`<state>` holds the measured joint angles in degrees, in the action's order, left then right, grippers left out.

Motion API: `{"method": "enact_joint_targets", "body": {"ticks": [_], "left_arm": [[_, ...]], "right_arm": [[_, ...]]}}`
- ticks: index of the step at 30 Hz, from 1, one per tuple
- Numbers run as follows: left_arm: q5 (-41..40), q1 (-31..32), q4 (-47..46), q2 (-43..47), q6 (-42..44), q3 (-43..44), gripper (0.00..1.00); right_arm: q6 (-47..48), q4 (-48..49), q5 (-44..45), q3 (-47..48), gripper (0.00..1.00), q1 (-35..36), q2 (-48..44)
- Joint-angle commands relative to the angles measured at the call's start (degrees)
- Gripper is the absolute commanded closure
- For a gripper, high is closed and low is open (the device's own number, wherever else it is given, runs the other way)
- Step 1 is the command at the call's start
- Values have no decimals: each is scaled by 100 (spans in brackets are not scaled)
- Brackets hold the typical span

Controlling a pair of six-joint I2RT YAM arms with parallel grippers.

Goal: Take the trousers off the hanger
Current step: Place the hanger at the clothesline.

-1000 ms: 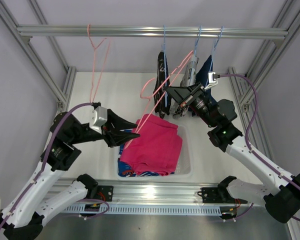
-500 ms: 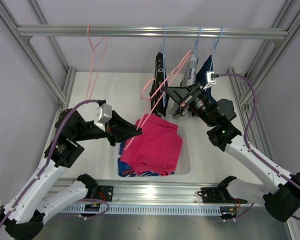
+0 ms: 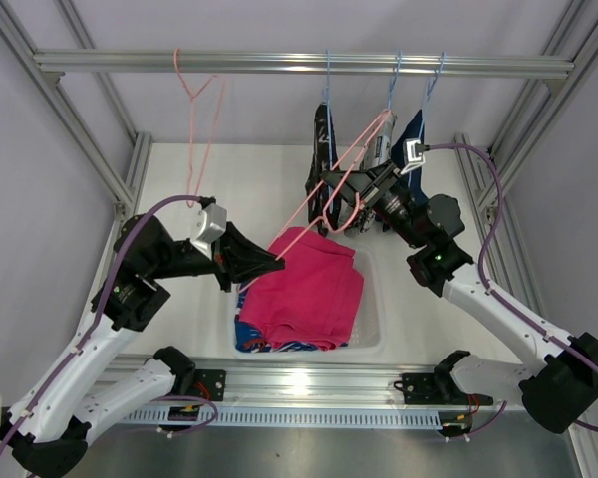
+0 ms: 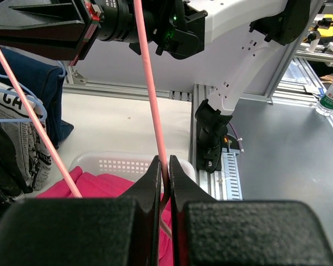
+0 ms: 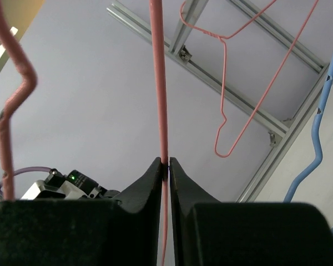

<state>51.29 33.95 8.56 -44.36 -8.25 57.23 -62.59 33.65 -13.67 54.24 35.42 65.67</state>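
A bare pink wire hanger point(image 3: 297, 221) slants over the bin, held at both ends. My left gripper point(image 3: 275, 262) is shut on its lower wire point(image 4: 150, 83), fingertips point(image 4: 157, 166) pinching it. My right gripper point(image 3: 325, 180) is shut on its upper part point(image 5: 158, 83). The pink trousers point(image 3: 307, 289) lie loose in the white bin point(image 3: 377, 311), on top of the blue patterned trousers point(image 3: 251, 341). Three more trousers hang on blue hangers from the rail: black point(image 3: 323, 149), white with black print point(image 3: 381, 141) and dark denim point(image 3: 412, 139).
An empty pink hanger point(image 3: 194, 110) hangs from the rail point(image 3: 279, 64) at the left, also seen in the right wrist view point(image 5: 238, 83). Aluminium frame posts stand on both sides. The hanging clothes sit close behind my right gripper.
My left gripper has closed on the pink hanger's lower wire. My right gripper has barely moved and still holds the hanger's upper part.
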Motion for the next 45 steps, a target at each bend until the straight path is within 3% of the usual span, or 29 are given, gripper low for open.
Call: {"method": "enact_joint_targets", "body": {"ticks": [1, 3, 6, 8, 11, 14, 28, 45], "left_arm": [[23, -12, -416, 41, -36, 139, 99], [-127, -12, -408, 41, -63, 121, 99], [-513, -3, -355, 41, -98, 139, 99], [-1239, -12, -224, 15, -159, 192, 100], [-1926, -12, -162, -11, -177, 192, 99], [-2368, -20, -91, -64, -221, 201, 99], [-4660, -179, 849, -486, -142, 701, 99], [-6113, -196, 1578, -20, 333, 1316, 99]], "right_arm": [[-61, 195, -250, 140, 86, 9, 86], [-8, 151, -259, 140, 71, 26, 69], [114, 81, -268, 131, 63, 44, 25], [185, -16, -259, 148, 60, 53, -10], [300, -174, -259, 166, 40, 53, -63], [352, -271, -311, 175, 30, 62, -54], [1055, -1290, -514, 183, 19, 114, -590], [1996, -3127, -110, 272, 15, 106, -1794]]}}
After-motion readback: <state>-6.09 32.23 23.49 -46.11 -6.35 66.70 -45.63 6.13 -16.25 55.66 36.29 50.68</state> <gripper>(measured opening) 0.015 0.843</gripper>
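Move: The free stretch of clothesline beside the empty pink hanger lies some 36 cm ahead of the left hand, 17 cm left and 19 cm above. The empty hanger's hook is about 5 cm farther left on the same rail. The pink trousers in the basket lie roughly 20 cm below the left hand, 4 cm ahead and 4 cm right; the black garment hangs 28 cm ahead, 8 cm right, about level. From the right hand the free stretch is about 21 cm ahead, 26 cm left, 14 cm up. The right fingers open wide and let go of the pink hanger, sinking about 3 cm, then drawing back and to the right. The left fingers keep their pinch on the hanger's shoulder and carry it forward, then mostly left, towards the clothesline, some 13 cm out and 10 cm across, dipping slightly before lifting late, while swinging counter-clockwise by roughly 60 degrees. ##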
